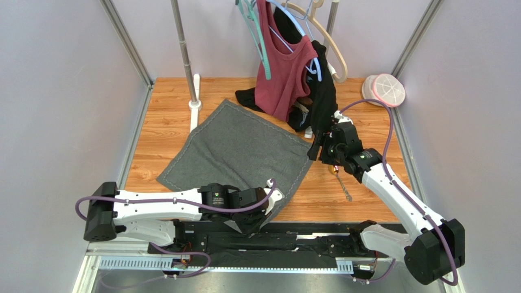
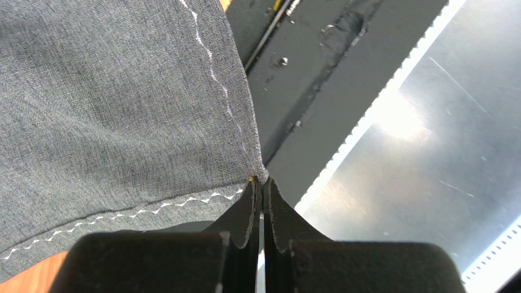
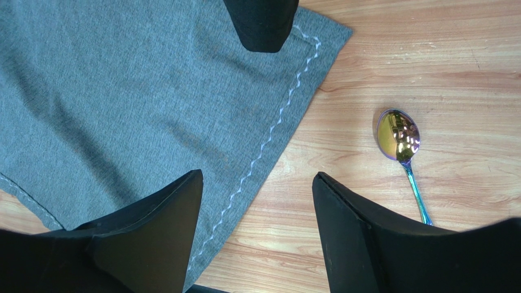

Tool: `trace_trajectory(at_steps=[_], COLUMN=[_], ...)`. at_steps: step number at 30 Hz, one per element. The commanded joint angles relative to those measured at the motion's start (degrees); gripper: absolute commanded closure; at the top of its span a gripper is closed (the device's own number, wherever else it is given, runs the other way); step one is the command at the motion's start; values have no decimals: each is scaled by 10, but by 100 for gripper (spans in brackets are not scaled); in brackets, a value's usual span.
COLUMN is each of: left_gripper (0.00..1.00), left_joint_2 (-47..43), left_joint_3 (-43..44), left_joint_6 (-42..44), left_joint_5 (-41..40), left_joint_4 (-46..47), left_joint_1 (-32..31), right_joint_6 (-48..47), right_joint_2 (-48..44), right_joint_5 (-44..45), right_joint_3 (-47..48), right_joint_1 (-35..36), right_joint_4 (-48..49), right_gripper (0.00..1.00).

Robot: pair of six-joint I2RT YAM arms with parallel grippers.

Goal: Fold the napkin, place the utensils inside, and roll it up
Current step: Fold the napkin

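Note:
The dark grey napkin (image 1: 238,149) lies spread flat on the wooden table, turned like a diamond. My left gripper (image 1: 262,215) is at its near corner, shut on that corner; in the left wrist view the fingertips (image 2: 252,198) pinch the stitched corner of the napkin (image 2: 110,104). My right gripper (image 1: 319,149) hovers open over the napkin's right corner (image 3: 140,91), with nothing between its fingers (image 3: 177,207). The spoon (image 3: 400,143) lies on bare wood just right of the napkin, gold bowl away from me; in the top view the spoon (image 1: 343,187) sits under the right arm.
Maroon and black garments (image 1: 287,67) hang on hangers at the back, the black one draping onto the wood behind the napkin. A metal pole (image 1: 186,55) stands at back left. A pink-white lidded container (image 1: 385,90) sits at back right. A black rail (image 1: 306,241) runs along the near edge.

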Motion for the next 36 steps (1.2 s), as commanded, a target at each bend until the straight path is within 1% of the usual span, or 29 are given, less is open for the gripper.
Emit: trace_trajectory(at_steps=[1,5,6,9,10,14,15,16,19,20,23,26,29,30,34,36], left_gripper=[100,100,100,100,100,100,100,100,100,100,100,100,100,100,100,100], left_joint_2=[-27,-22,-18,-9,-7,3,12,20,47,59,85,108,120,120,134,161], left_joint_3=[19,27,35,44,45,60,70,77,101,107,133,155,165,169,179,210], left_joint_6=[-19,-9,-5,17,28,73,81,96,118,125,150,180,203,211,245,266], left_joint_5=[22,-16,-51,-62,-61,-79,-82,-84,-111,-113,-121,-122,-124,-124,-99,-88], left_joint_4=[-13,-18,-19,-9,-2,11,10,7,-4,-6,-6,-1,2,9,43,44], left_joint_1=[-4,-3,-2,20,49,111,126,160,206,231,272,296,335,359,419,440], right_joint_6=[6,2,2,-1,-1,-3,-4,-2,1,2,5,0,-2,-3,-4,-1], right_joint_2=[-10,-9,-8,-8,-8,-14,-14,-16,-21,-28,-47,-66,-80,-85,-95,-98], right_joint_5=[16,22,24,25,26,31,32,32,29,29,27,33,42,42,35,31], right_joint_3=[-1,1,1,4,5,5,4,5,8,8,9,12,9,10,7,1], right_joint_1=[-2,-2,-2,-2,-2,-2,-2,-2,-2,-2,-2,-2,-2,-2,-2,-2], right_joint_4=[8,8,8,3,1,0,-2,-4,-11,-13,-22,-39,-47,-50,-51,-45], right_gripper=[30,30,30,30,30,30,30,30,30,30,30,30,30,30,30,30])
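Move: The left hand holds the napkin's near corner pinched, roughly 9 cm above the table; the far corner, towards which this corner is folded, lies some 48 cm ahead and 9 cm to its left. From this hand the napkin's right corner is about 33 cm ahead and 23 cm right, its left corner 20 cm ahead and 35 cm left, and the spoon 19 cm ahead and 33 cm right. From the right hand the far corner lies about 22 cm ahead, 30 cm left and 13 cm down. Keeping its shut grip on the near corner, the left hand sweeps it forward about 25 cm over the napkin towards the far corner, rising only 2 to 3 cm and veering some 7 cm left, mostly late, while the wrist turns nearly 30 degrees counter-clockwise and the fingertips swing forward. The right hand, open and holding nothing, rises and eases back a little near the napkin's right corner. ##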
